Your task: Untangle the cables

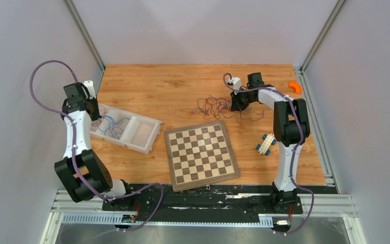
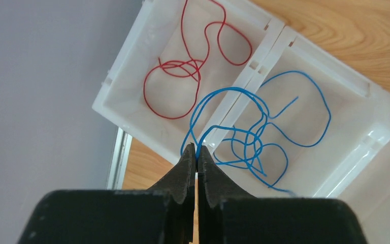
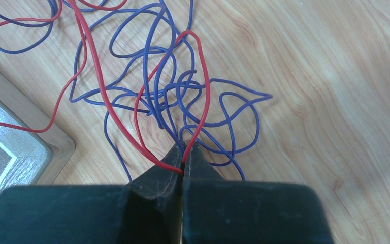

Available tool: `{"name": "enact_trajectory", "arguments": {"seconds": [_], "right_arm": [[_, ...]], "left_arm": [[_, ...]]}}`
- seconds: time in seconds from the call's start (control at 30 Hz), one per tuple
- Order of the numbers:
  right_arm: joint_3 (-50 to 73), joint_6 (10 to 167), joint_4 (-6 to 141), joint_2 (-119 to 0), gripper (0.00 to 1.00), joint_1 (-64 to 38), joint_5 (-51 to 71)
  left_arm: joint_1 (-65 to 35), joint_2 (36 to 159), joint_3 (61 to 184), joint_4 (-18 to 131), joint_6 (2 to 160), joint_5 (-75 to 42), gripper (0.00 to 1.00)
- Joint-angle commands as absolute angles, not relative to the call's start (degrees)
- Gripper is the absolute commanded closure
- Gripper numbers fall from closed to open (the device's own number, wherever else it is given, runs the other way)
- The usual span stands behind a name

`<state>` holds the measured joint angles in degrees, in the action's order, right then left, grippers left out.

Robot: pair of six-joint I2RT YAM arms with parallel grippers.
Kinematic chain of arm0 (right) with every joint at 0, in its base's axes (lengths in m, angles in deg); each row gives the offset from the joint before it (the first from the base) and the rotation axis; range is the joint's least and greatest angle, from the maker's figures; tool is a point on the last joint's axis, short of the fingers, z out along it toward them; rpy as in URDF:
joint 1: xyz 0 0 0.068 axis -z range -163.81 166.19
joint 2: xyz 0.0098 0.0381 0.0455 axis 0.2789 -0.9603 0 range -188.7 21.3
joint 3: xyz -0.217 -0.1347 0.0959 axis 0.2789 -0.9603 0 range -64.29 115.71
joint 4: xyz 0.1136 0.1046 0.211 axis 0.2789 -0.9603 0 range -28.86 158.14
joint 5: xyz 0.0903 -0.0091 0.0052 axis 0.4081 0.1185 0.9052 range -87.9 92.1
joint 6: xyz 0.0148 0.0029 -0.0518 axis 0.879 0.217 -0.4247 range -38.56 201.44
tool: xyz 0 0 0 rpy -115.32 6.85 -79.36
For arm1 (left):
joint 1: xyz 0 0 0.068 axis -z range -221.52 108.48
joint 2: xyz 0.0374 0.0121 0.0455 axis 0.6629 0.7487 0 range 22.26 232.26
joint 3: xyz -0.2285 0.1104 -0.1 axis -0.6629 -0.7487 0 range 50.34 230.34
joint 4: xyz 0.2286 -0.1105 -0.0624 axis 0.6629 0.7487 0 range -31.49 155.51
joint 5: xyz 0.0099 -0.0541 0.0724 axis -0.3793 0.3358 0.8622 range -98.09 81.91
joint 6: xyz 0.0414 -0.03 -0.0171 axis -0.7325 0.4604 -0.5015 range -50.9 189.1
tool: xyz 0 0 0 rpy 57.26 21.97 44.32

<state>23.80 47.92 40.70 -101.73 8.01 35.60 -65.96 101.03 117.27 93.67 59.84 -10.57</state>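
A tangle of red and dark purple cables (image 1: 214,107) lies on the wood behind the chessboard. My right gripper (image 1: 236,105) is down in it. In the right wrist view its jaws (image 3: 184,151) are shut on a red cable (image 3: 205,96), with purple cables (image 3: 257,124) looped around it. My left gripper (image 1: 92,109) hangs over the white tray (image 1: 152,137). In the left wrist view it (image 2: 197,150) is shut on a blue cable (image 2: 218,92) that trails into the middle compartment. A separate red cable (image 2: 147,96) lies in the end compartment.
The chessboard (image 1: 200,152) lies in the middle, its corner (image 3: 30,132) close to the tangle. A blue-and-white block toy (image 1: 266,144) and an orange piece (image 1: 295,87) lie to the right. Grey walls close in both sides.
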Motion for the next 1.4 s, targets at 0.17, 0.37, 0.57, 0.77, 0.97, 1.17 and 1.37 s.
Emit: {"name": "enact_trajectory", "arguments": {"seconds": [0.17,0.37,0.57,0.77,0.97,1.17,1.37], "right_arm": [[23.4,48.4,40.4,-98.1,1.0,7.8,36.0],[23.3,48.8,40.4,-98.3,1.0,7.8,36.0],[23.4,49.0,40.4,-98.3,1.0,7.8,36.0],[23.0,49.0,39.9,-96.8,1.0,7.8,38.6],[23.0,50.3,39.4,-91.4,1.0,7.7,48.1],[25.8,53.4,39.5,-88.1,1.0,6.3,56.9],[31.4,55.9,39.8,-86.7,1.0,3.3,61.8]], "left_arm": [[-59.5,99.2,111.6,89.2,64.3,-4.0,1.0],[-57.0,97.3,106.8,88.2,64.9,-10.3,1.0],[-56.9,102.4,105.2,86.6,66.7,-11.7,1.0],[-56.9,110.7,108.1,88.1,67.2,-13.3,0.92],[-57.2,100.0,112.8,90.5,63.9,-24.4,0.37],[-57.1,92.7,119.8,94.0,53.7,-37.6,0.0],[-51.5,95.3,119.9,81.4,55.4,-52.1,0.0]]}}
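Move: The left hand still grips the blue cable. The tray's middle compartment lies about 8 cm to its right, 3 cm ahead and 14 cm below; the red cable in the tray's left compartment is roughly 8 cm ahead and 2 cm left. The right hand, down at the table, already holds the red-and-purple tangle, whose pile centres about 10 cm to its left, level ahead. The chessboard's middle is some 26 cm back and 18 cm left. The left fingers let go of the blue cable low in the tray's middle compartment, after going about 12 cm down and 7 cm right. Wide open, the hand then climbs away over 20 cm, drifting right and slightly forward, swinging clockwise and tipping up. The right hand, at first still, keeps its pinch and lifts the tangle nearly 14 cm, moving left and a little back as it tilts. ##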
